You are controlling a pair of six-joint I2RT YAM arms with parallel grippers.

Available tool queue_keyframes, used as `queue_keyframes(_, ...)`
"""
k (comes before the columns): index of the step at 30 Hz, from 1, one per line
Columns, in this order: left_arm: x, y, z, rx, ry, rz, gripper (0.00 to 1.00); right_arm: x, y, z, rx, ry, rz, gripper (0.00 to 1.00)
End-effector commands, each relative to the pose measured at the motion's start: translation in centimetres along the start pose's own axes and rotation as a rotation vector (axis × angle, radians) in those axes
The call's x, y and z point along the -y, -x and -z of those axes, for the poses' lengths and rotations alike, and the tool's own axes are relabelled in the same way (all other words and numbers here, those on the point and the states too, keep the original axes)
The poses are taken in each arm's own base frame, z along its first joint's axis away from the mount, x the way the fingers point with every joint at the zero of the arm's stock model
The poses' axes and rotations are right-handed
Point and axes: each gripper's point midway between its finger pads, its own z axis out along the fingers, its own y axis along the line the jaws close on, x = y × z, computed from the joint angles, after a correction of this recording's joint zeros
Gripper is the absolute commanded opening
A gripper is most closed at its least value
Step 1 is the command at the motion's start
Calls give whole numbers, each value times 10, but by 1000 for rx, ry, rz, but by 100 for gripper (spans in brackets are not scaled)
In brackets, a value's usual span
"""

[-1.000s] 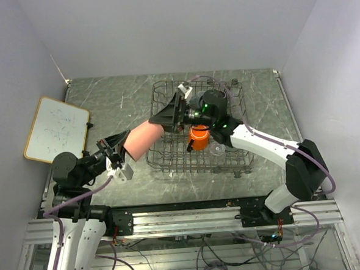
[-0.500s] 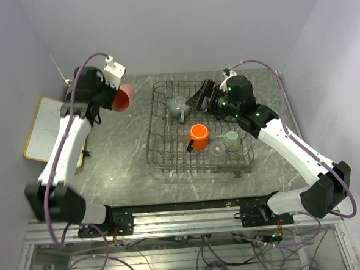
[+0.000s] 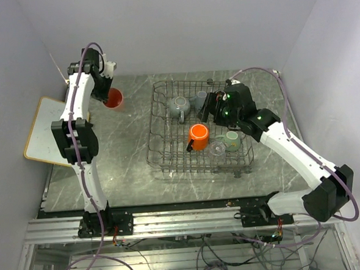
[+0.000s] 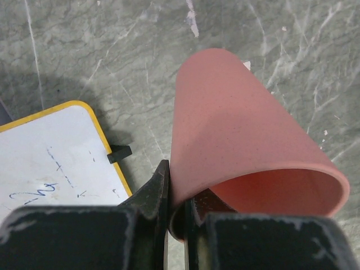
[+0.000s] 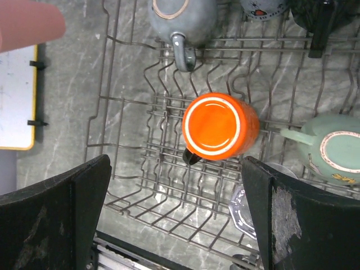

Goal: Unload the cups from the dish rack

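The pink tumbler (image 4: 247, 140) hangs over the table's far left corner, and my left gripper (image 4: 179, 209) is shut on its rim, one finger inside and one outside; in the top view the tumbler (image 3: 112, 99) is beside the whiteboard. The grey wire dish rack (image 3: 152, 154) holds an upturned orange mug (image 5: 220, 125), a grey mug (image 5: 183, 14), a mint-green mug (image 5: 337, 147) and a clear glass (image 5: 247, 203). My right gripper (image 5: 177, 219) hovers open above the rack (image 5: 107, 101), behind the orange mug, holding nothing; in the top view the right gripper (image 3: 213, 103) is over the rack's back.
A white board with a yellow-wood frame (image 3: 42, 134) lies at the table's left edge, close to the tumbler. More dark and grey cups (image 5: 264, 5) stand at the rack's back. Grey walls close in the table behind and at both sides.
My left arm has swung the pink tumbler from beside the rack out to the far left corner and lowered it. The right gripper has moved across from the rack's left side to its middle.
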Motion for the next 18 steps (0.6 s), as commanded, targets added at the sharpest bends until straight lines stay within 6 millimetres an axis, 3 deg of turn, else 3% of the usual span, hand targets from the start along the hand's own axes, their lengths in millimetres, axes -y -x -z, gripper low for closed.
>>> queue_keyframes(1,-3,-6,1,-87,7,17,7,15,-11,-1,-32,-50,44,100)
queue_keyframes(12,-6,-36,-52,-264,-9,-15,7,35,-32,-6,-51,-164,68,100)
queue_keyframes(16,-4,-33,-55,-248,-22,-6,7,33,-44,-11,-73,-179,96,100)
queue_keyframes(18,-1,-29,-53,-232,-35,-2,13,32,-50,-16,-85,-190,111,100)
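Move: The left hand holds the pink cup by its rim. The bare table spot where it goes lies about 17 cm below that hand, 1 cm ahead and 4 cm right; the whiteboard's middle is some 22 cm left and 5 cm back. From the open right hand, the orange mug lies about 16 cm lower, 2 cm ahead and 4 cm left. The clear glass is 4 cm back and 4 cm right, the green cup level and 10 cm right, the grey mug 14 cm ahead and 11 cm left. Lower the left gripper about 6 cm onto the open table right of the whiteboard, tipping the fingers some 10 degrees closer to straight down, then hold still there with the pinch on the pink cup's rim kept. Meanwhile bring the wide-open right gripper down about 4 cm and slightly back towards the orange mug, rolling its left side down some 10 degrees, without touching the mug. ##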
